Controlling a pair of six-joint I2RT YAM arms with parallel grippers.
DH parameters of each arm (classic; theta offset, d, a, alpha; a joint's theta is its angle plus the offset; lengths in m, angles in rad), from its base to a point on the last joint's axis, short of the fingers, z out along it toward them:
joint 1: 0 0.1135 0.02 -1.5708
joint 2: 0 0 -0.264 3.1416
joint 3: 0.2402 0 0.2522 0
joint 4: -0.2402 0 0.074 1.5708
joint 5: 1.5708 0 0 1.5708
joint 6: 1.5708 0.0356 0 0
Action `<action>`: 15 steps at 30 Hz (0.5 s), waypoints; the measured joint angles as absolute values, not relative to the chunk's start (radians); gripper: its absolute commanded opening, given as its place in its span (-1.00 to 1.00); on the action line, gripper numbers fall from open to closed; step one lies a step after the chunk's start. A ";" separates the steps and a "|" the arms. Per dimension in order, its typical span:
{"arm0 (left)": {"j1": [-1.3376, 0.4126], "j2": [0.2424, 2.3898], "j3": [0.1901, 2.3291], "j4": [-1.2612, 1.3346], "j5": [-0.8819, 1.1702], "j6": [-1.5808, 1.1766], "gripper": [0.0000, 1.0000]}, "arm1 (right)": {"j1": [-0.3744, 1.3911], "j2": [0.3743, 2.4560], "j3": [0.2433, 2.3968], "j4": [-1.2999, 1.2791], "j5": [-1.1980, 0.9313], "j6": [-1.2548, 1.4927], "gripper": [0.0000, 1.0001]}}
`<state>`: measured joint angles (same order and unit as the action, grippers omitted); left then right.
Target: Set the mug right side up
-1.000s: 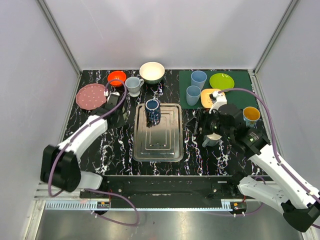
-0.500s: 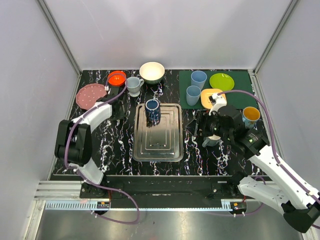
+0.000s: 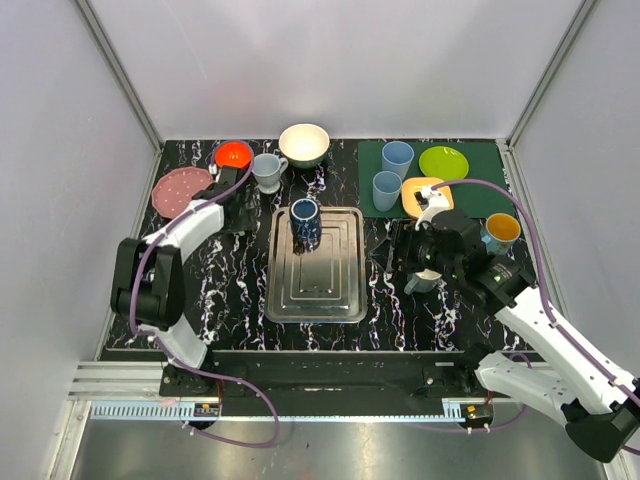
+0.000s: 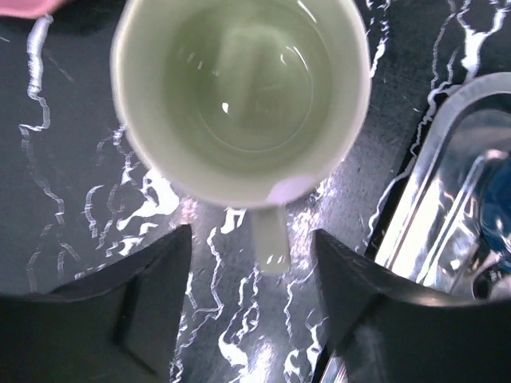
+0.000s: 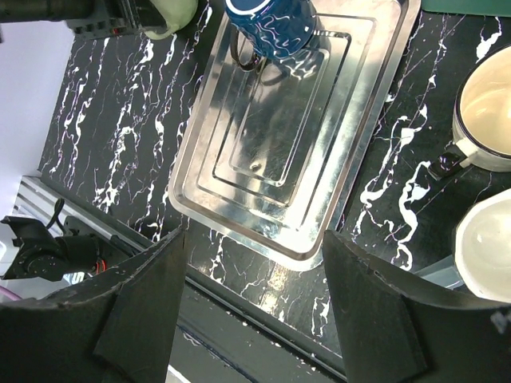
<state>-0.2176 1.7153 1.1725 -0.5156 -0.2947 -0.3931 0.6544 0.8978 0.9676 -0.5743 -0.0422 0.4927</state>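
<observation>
A pale grey mug [image 4: 239, 96] stands upright with its mouth up; it also shows in the top view [image 3: 267, 170] at the back left. Its handle points at the gap between the fingers of my left gripper [image 4: 251, 233], which is open, empty and just short of it [image 3: 240, 200]. A dark blue mug [image 3: 305, 220] stands on the far end of the steel tray [image 3: 315, 290] and shows in the right wrist view [image 5: 271, 20]. My right gripper [image 5: 254, 233] is open and empty, held above the table right of the tray [image 3: 397, 255].
A pink plate [image 3: 181, 191], a red bowl [image 3: 234, 154] and a white bowl [image 3: 304, 143] stand at the back left. A green mat [image 3: 480, 195] holds two blue cups, a green plate and an orange plate. A yellow-lined cup [image 3: 501, 231] and a white cup [image 3: 424, 281] stand beside my right arm.
My left arm has swung toward the back, taking its gripper from beside the tray up to the grey mug. My right gripper has shifted slightly left.
</observation>
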 measured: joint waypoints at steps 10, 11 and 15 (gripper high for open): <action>-0.472 1.291 1.111 -0.459 -0.200 -0.400 0.97 | 0.654 0.917 0.961 -0.574 -0.042 0.479 0.46; -0.508 1.296 1.111 -0.447 -0.173 -0.389 0.93 | 0.654 0.921 0.961 -0.574 -0.042 0.478 0.46; -0.585 1.431 1.119 -0.453 -0.096 -0.334 0.91 | 0.654 0.925 0.961 -0.574 -0.042 0.476 0.46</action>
<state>-0.5854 1.4307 1.1191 -0.4530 -0.0963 -0.3336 0.6544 0.9253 0.9607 -0.5739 -0.0422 0.4763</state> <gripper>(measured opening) 0.962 0.731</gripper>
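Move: The blue mug, upside down on the tray, stands about 18 cm to the right of the left hand and some 3 cm ahead, at about the same height. The green mug, already upright with its handle between the opening fingers, is roughly 6 cm ahead and 2 cm left. The footed cup is 13 cm ahead and 9 cm right. The tray's middle is 4 cm back, 21 cm right and 5 cm below. From the right hand the blue mug is roughly 18 cm ahead, 20 cm left and 18 cm below. The left hand leaves the green mug's handle, rising about 13 cm as its already parted fingers spread to nearly full opening, and swings some 16 cm right and 6 cm back, up over the tray's left edge. It turns about 30 degrees clockwise on the way and at the end sinks 4 cm towards the blue mug, stopping over the tray on the handle side, high above it and touching nothing. ##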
